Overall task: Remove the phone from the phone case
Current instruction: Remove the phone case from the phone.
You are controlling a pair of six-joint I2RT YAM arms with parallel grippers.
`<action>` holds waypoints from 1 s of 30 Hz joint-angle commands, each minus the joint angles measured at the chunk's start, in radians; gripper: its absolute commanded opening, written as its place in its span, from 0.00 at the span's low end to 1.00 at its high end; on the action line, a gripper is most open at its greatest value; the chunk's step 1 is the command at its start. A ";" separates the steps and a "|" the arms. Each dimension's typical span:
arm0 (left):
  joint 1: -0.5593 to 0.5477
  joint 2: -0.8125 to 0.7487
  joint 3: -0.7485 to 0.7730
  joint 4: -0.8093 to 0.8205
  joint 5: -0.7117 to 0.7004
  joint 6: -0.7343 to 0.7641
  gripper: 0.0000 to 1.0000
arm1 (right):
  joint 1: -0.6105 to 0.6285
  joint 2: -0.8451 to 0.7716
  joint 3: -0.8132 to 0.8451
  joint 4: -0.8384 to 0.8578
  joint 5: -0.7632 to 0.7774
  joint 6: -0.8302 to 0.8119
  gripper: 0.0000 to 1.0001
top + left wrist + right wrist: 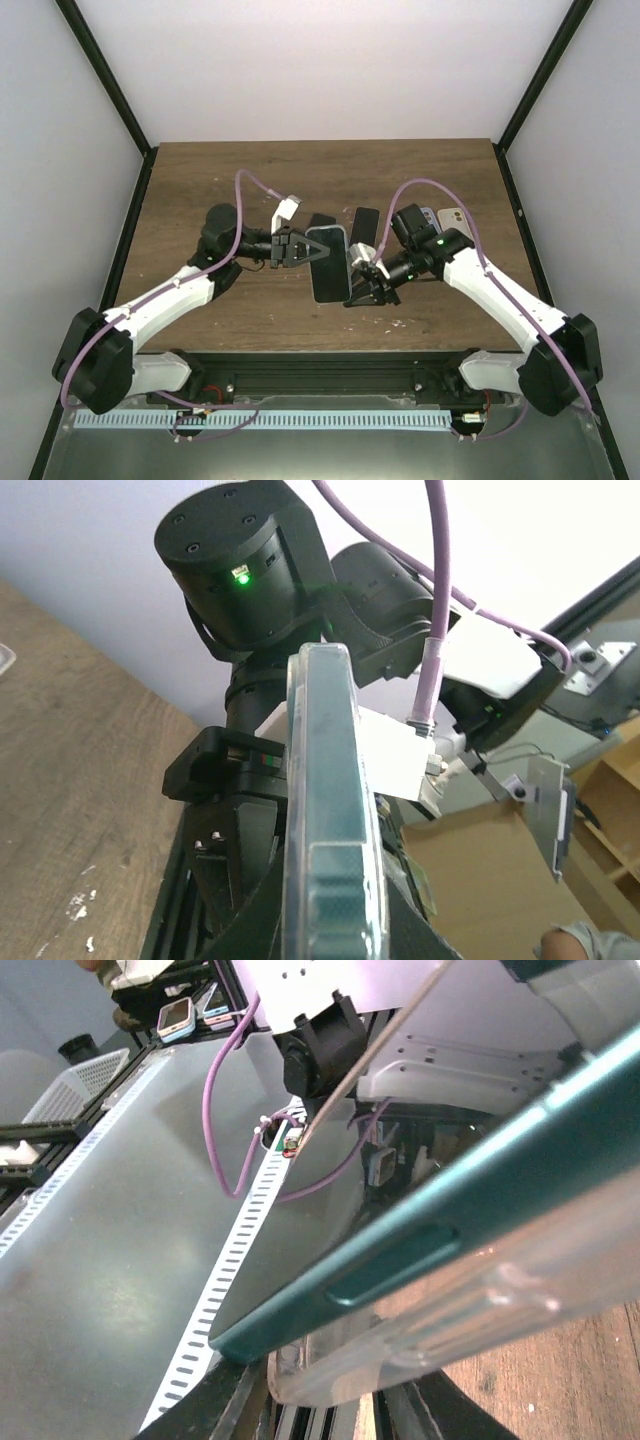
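Note:
A dark teal phone [328, 262] in a clear case is held above the table between both grippers. My left gripper [298, 247] is shut on its upper left edge. In the left wrist view the phone [335, 810] stands edge-on between my black fingers [225, 920], with the clear case [296, 780] around it. My right gripper [362, 285] is opening at the lower right corner. In the right wrist view the phone's teal corner [420, 1250] has lifted out of the clear case [430, 1330], and the case corner sits between my fingers [225, 1405].
A black phone-shaped slab [365, 222] and a second dark one [320, 220] lie on the wooden table [200, 180] behind the held phone. Two more phones [452, 217] lie at the right by the right arm. Black frame posts stand at both sides.

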 commanded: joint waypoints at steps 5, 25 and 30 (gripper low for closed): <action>-0.088 -0.049 -0.018 0.063 0.110 -0.020 0.00 | -0.078 0.109 0.114 0.259 -0.001 0.191 0.29; -0.088 -0.056 -0.041 -0.420 -0.093 0.317 0.00 | -0.086 0.109 0.163 0.290 -0.080 0.366 0.51; -0.088 -0.033 -0.063 -0.451 -0.126 0.348 0.00 | -0.104 0.092 0.125 0.365 -0.141 0.441 0.53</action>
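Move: In the left hand's grip, the phone in its clear case hangs tilted, screen up, its middle about 3 cm to that hand's right, 1 cm back and 2 cm below. The right fingers are at its lower right corner, the phone's middle lying some 4 cm ahead, 5 cm left and 7 cm above them. On the table, about 22 cm below the right hand, a black phone lies roughly 33 cm ahead and 6 cm right, and a grey phone 33 cm ahead and 8 cm left. Driving forward about 5 cm, the right hand comes away from the case's near lower corner and on up along the phone's right edge, its fingers opening to about half and its wrist turning some 20 degrees. The left hand keeps its pinch, goes about 1 cm forward and turns the phone some 15 degrees, partly counter-clockwise. ##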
